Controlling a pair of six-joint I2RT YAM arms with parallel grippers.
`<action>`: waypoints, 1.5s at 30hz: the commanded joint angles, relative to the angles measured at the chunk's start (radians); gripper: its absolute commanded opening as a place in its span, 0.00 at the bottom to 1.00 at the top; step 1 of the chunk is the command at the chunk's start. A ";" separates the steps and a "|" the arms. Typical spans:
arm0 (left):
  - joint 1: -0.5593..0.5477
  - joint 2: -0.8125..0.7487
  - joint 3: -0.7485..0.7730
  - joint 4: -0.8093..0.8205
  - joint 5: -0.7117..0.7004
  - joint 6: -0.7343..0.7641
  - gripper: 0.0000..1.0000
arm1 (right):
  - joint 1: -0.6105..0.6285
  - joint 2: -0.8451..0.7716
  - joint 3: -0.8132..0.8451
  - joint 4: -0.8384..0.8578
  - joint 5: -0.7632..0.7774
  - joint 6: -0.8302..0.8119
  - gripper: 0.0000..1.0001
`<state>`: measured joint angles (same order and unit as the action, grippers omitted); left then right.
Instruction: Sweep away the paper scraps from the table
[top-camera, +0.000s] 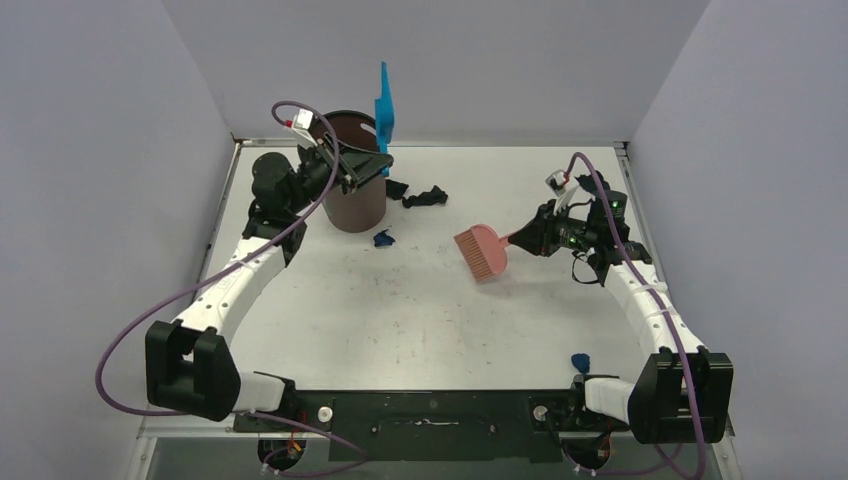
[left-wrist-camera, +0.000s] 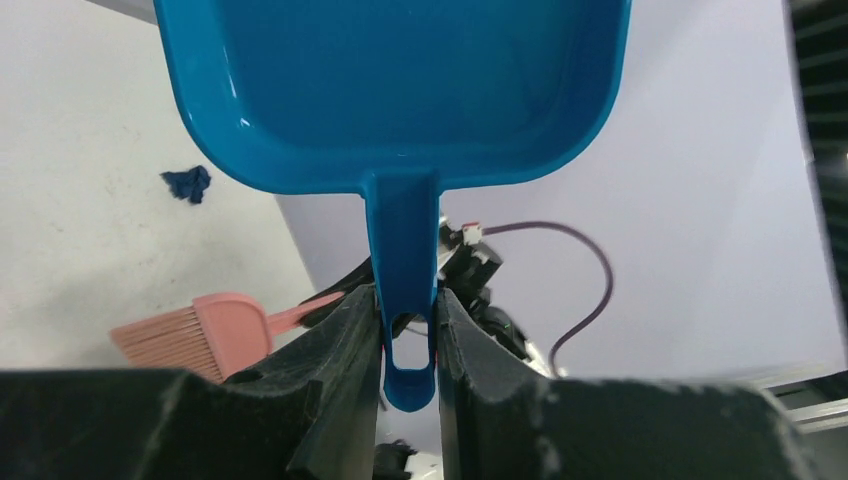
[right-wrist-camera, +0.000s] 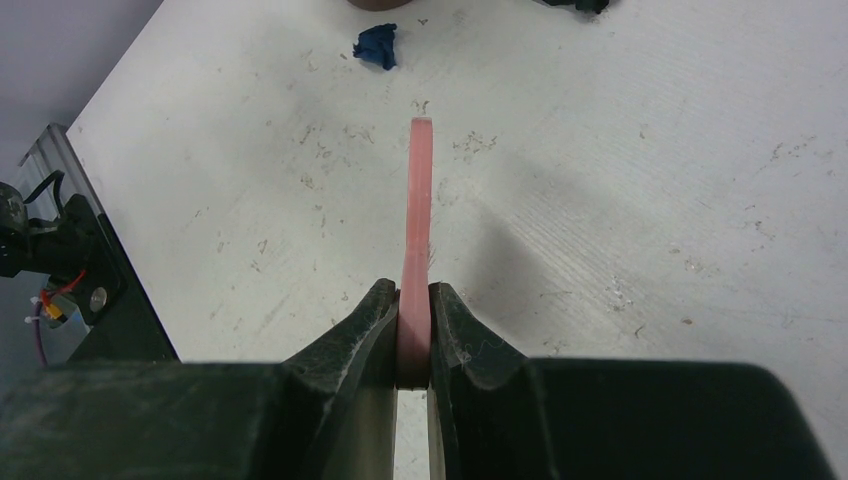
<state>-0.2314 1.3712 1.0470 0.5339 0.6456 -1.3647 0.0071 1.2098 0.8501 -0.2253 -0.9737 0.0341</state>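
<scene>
My left gripper (top-camera: 372, 160) is shut on the handle of the bright blue dustpan (top-camera: 383, 112) and holds it upright over a brown bin (top-camera: 352, 200). In the left wrist view the dustpan (left-wrist-camera: 400, 90) looks empty and the jaws (left-wrist-camera: 408, 335) pinch its handle. My right gripper (top-camera: 527, 238) is shut on the pink hand brush (top-camera: 482, 250), held above the table (top-camera: 400, 320). A dark blue paper scrap (top-camera: 383, 238) lies by the bin. Black scraps (top-camera: 420, 195) lie behind it. Another blue scrap (top-camera: 580, 361) lies near the right arm's base. The right wrist view shows the brush handle (right-wrist-camera: 418, 200) edge-on and the blue scrap (right-wrist-camera: 377, 44).
The brown bin stands at the table's back left. Grey walls close in the back and both sides. The black mounting plate (top-camera: 430, 410) and both arm bases sit at the near edge. In the left wrist view the brush (left-wrist-camera: 190, 335) and the blue scrap (left-wrist-camera: 187, 183) show.
</scene>
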 joint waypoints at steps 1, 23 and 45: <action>-0.070 -0.097 0.116 -0.356 0.007 0.329 0.00 | -0.005 -0.006 -0.005 0.058 -0.031 -0.018 0.05; -0.218 -0.564 -0.074 -1.499 -0.352 0.862 0.00 | 0.201 0.317 0.203 0.067 -0.027 0.317 0.05; -0.225 -0.605 -0.094 -1.617 -0.485 0.874 0.00 | 0.311 0.902 0.432 0.817 0.012 1.122 0.05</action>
<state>-0.4511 0.7803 0.9493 -1.0969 0.1661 -0.4725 0.3267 2.0800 1.2022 0.5232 -1.0416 1.1046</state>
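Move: The dark blue scrap in front of the bin lies about 11 cm ahead of the right hand, 25 cm to its left and some 17 cm below; from the left hand it is about 5 cm ahead, 2 cm left and 36 cm down. The bin's middle stands some 7 cm beyond that scrap and 6 cm farther left. The right-hand black scrap lies about 14 cm beyond the blue one and 10 cm to its right. Back and down, then bearing left, the left hand carries the emptied dustpan about 30 cm away from the bin, turning it over some 65 degrees until the fingers point steeply down. After a short wait the right hand swings the broom left, then forward as well, some 20 cm towards the blue scrap while sinking 7 cm and tipping the broom over; both grips stay shut. ##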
